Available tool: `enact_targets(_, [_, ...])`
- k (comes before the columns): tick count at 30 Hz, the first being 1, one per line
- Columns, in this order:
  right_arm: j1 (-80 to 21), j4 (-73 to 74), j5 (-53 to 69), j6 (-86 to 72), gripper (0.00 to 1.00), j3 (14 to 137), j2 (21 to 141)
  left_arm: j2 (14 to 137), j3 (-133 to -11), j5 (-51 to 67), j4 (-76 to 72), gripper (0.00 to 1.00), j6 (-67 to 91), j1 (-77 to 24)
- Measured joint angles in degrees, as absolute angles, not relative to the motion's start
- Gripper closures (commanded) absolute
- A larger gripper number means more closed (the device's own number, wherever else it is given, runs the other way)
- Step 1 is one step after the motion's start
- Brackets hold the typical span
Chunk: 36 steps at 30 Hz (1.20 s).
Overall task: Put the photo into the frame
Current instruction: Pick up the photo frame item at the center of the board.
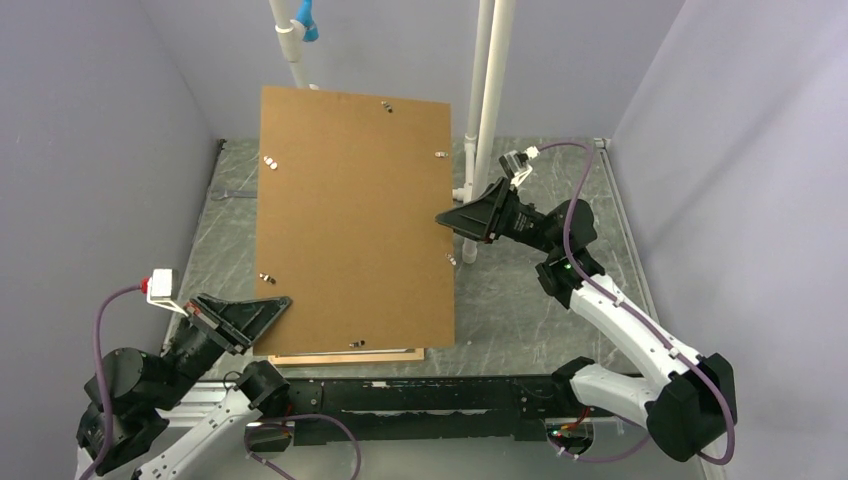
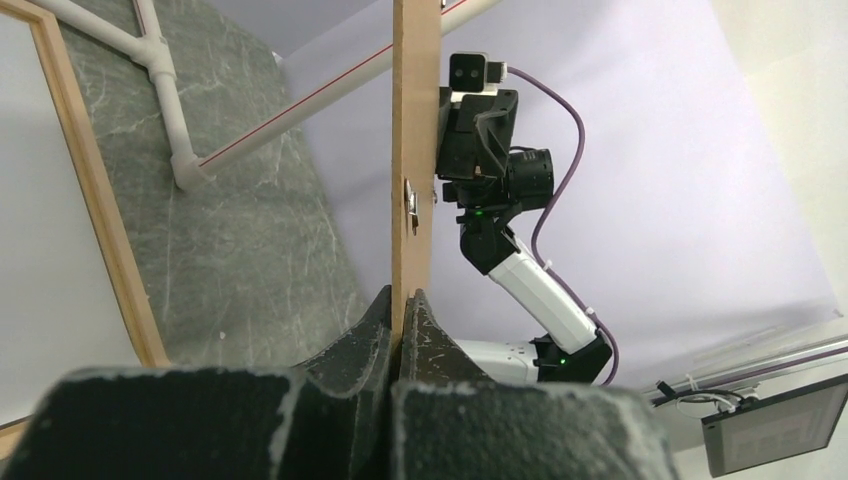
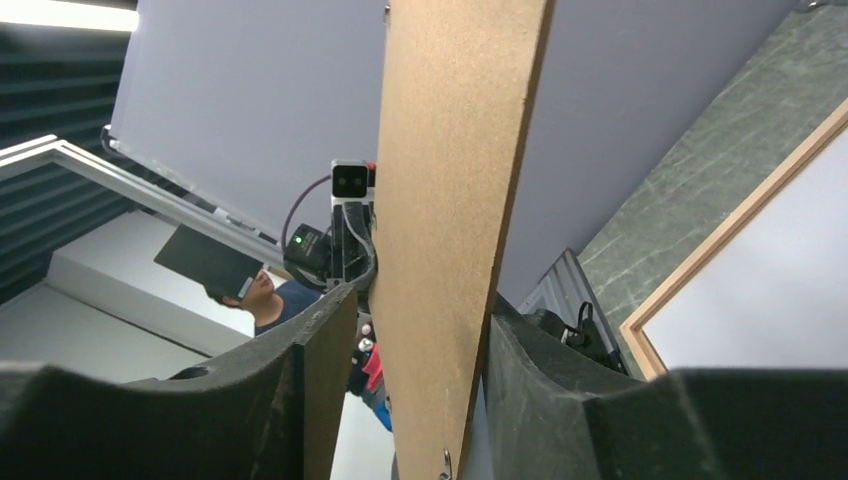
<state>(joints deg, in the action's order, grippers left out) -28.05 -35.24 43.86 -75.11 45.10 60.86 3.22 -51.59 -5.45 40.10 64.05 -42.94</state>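
A plain brown backing panel (image 1: 350,220) hangs tilted above the table. My left gripper (image 1: 280,303) is shut on its near left corner, and in the left wrist view the fingers (image 2: 375,330) pinch the thin panel edge (image 2: 415,120). My right gripper (image 1: 445,218) straddles the right edge of the panel (image 3: 455,150); one finger (image 3: 520,350) rests against it and a gap shows at the other, so it is open. The frame (image 1: 345,355) lies flat under the panel, with its light wooden strip (image 3: 730,220) around a white surface (image 3: 780,290). I cannot tell whether that surface is the photo.
A white pipe structure (image 1: 490,100) stands upright just behind the right gripper, and a second pipe (image 1: 290,40) stands at the back left. Small metal tabs (image 1: 268,160) stick out of the panel. Grey walls close in the marbled table (image 1: 520,300) on three sides.
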Motion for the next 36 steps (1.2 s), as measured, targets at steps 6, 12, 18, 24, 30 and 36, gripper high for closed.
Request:
enact_targets(6, [-27.62,-37.87,44.07,-77.56,0.59,45.17,61.23,2.59,-50.22,-5.93,39.27,0.96,66.0,-42.96])
enact_targets(12, [-27.59,-39.59,45.19,-79.35,0.61,45.95,61.76,2.55,-49.43,-5.96,38.13,0.94,66.83,-42.98])
enact_targets(18, [-27.62,-40.64,46.78,-80.2,0.71,46.63,61.98,2.81,-48.97,-5.87,37.08,0.94,66.98,-43.0])
enact_targets(24, [-27.64,-40.93,47.51,-80.53,1.0,46.7,62.63,2.87,-48.99,-5.91,37.23,0.65,66.87,-43.05])
enact_targets(30, [-28.47,-38.65,49.67,-78.5,1.0,47.7,62.74,4.95,-48.4,-8.6,41.19,0.01,64.55,-42.94])
enact_targets(36, [-29.04,-26.85,49.12,-71.53,1.0,49.04,62.17,8.1,-49.91,-10.83,45.52,0.01,62.76,-42.94])
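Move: My right hand's half-open fingers straddle the right edge of the brown backing board, whose middle lies about 13 cm to its left, level with it. My left hand already pinches the board by its near-left corner, the middle some 12 cm ahead and 11 cm right. Below, the photo frame's centre is roughly 22 cm ahead, 5 cm right and 35 cm under my left hand. The white pipe's foot stands about 17 cm ahead and 7 cm right of my right hand, also far below. My left hand keeps its pinch almost in place while my right hand rises about 2 cm and shuts on the board's right edge; then my right hand sinks roughly 3 cm, ending slightly lower and nearer me. Once the right grip is made, my left fingers open wide and that hand goes down about 4 cm and forward 3 cm over the near-left corner, tilting some 10 degrees. ##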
